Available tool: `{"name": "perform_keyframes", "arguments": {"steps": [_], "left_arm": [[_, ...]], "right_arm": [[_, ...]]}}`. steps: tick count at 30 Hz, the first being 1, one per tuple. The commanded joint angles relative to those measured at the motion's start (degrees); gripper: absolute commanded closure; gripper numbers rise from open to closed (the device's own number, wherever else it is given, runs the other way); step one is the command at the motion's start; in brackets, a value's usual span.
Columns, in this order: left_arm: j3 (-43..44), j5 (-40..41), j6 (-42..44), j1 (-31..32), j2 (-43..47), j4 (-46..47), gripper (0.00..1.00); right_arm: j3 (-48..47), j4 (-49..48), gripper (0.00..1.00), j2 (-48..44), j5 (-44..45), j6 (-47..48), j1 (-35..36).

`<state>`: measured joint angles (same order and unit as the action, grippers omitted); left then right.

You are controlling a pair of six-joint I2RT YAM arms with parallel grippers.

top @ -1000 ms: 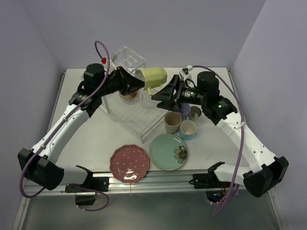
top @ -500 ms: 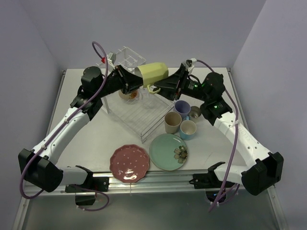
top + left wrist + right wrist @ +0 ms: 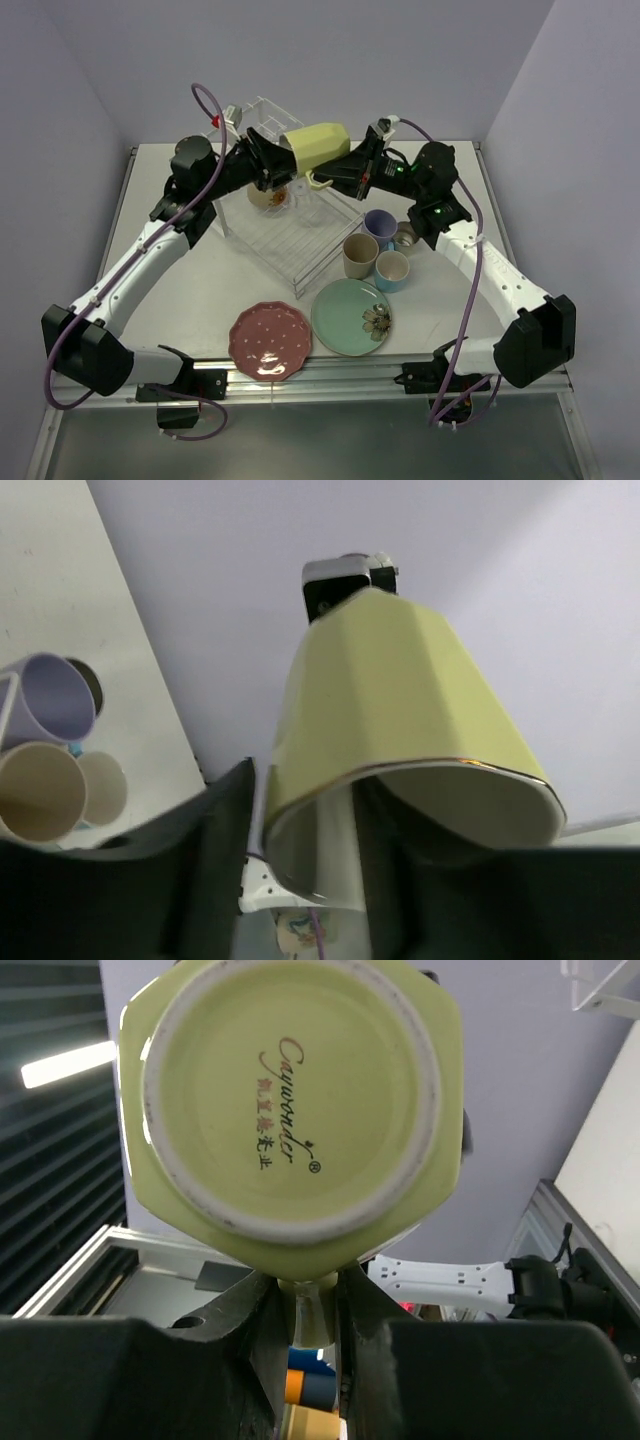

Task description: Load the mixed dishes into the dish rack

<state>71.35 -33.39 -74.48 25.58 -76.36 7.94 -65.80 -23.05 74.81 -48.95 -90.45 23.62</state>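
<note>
A yellow cup (image 3: 315, 145) hangs on its side in the air above the dish rack (image 3: 300, 235), between both arms. My left gripper (image 3: 278, 160) is opening on its rim (image 3: 400, 775), one finger inside and one outside (image 3: 225, 820). From the right, my right gripper (image 3: 335, 178) is shut on the cup's handle (image 3: 312, 1315), under the cup's base (image 3: 290, 1100). On the table lie the pink dotted plate (image 3: 270, 340) and the mint plate (image 3: 351, 316). Behind them stand the beige cup (image 3: 360, 255), light-blue cup (image 3: 392, 270), lavender cup (image 3: 379, 225) and small glass (image 3: 407, 235).
A cream dish with a flower print (image 3: 270, 197) sits at the rack's far left corner. The rack's own white wire upper tier rises at its back, near the back wall. The right forearm reaches over the cluster of cups.
My right gripper has swung up and left to the yellow cup and closed on its handle. The left gripper has lifted the cup slightly and is opening on its rim.
</note>
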Motion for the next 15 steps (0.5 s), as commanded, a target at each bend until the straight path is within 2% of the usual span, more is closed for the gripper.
{"name": "perform_keyframes", "arguments": {"steps": [1,2,3,4,8,10,11,13,14,15], "left_arm": [[3.4,-4.1,2.0,1.5,1.7,-2.9,0.44],[3.6,-3.2,4.8,1.4,2.3,-5.9,0.32],[3.8,-1.1,6.6,1.2,3.0,-9.1,0.02],[4.1,-0.3,8.4,1.1,4.2,-15.6,0.01],[3.7,4.0,16.4,-1.5,7.3,-30.9,0.01],[4.6,10.4,18.9,-2.0,8.9,-38.1,0.01],[5.3,12.3,21.5,-2.2,9.3,-44.5,0.01],[7.0,15.8,25.2,-2.3,9.8,-49.3,0.01],[7.4,16.1,26.4,-2.2,9.7,-51.1,0.01],[7.8,16.5,28.0,-2.2,9.8,-54.1,0.01]], "right_arm": [[-3.6,-1.7,1.00,-0.3,2.3,3.5,0.3],[-3.6,1.0,1.00,-0.5,2.5,6.0,0.2],[-4.0,3.0,1.00,-0.8,3.0,7.6,0.3],[-4.2,5.1,1.00,-1.4,3.4,9.2,0.3],[-4.1,13.7,1.00,-2.2,5.1,16.9,-0.1],[-5.3,18.4,1.00,-2.0,6.8,20.9,-0.2],[-6.0,25.1,1.00,-1.7,8.1,26.3,-0.2],[-10.2,33.3,1.00,0.6,12.6,36.5,0.0],[-11.4,40.6,1.00,1.6,14.7,39.7,0.2],[-14.1,43.6,1.00,3.5,19.4,45.8,0.9]]}}
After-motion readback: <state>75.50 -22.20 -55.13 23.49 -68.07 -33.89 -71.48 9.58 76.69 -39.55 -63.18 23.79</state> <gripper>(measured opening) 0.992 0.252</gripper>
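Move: The yellow green mug lies sideways between the hands: its middle is about 4 cm right and 2 cm ahead of the left hand, level with it, and 5 cm ahead and 2 cm left of the right hand, which has the handle. From the right hand, the open rack tray is roughly 16 cm ahead, 8 left, 38 below. The upturned bowl sits some 25 ahead, 15 left; the beige cup 7 ahead, 10 right, both about 36 below. The mug's rim comes free as the left fingers open wide; that hand then draws down about 8 cm and away to the left, slightly back, its fingertips dipping some 30 degrees. The right hand keeps its pinch on the handle and carries the mug down and a little forward towards the rack tray, slow at first, then faster, its fingers tipping downward. ##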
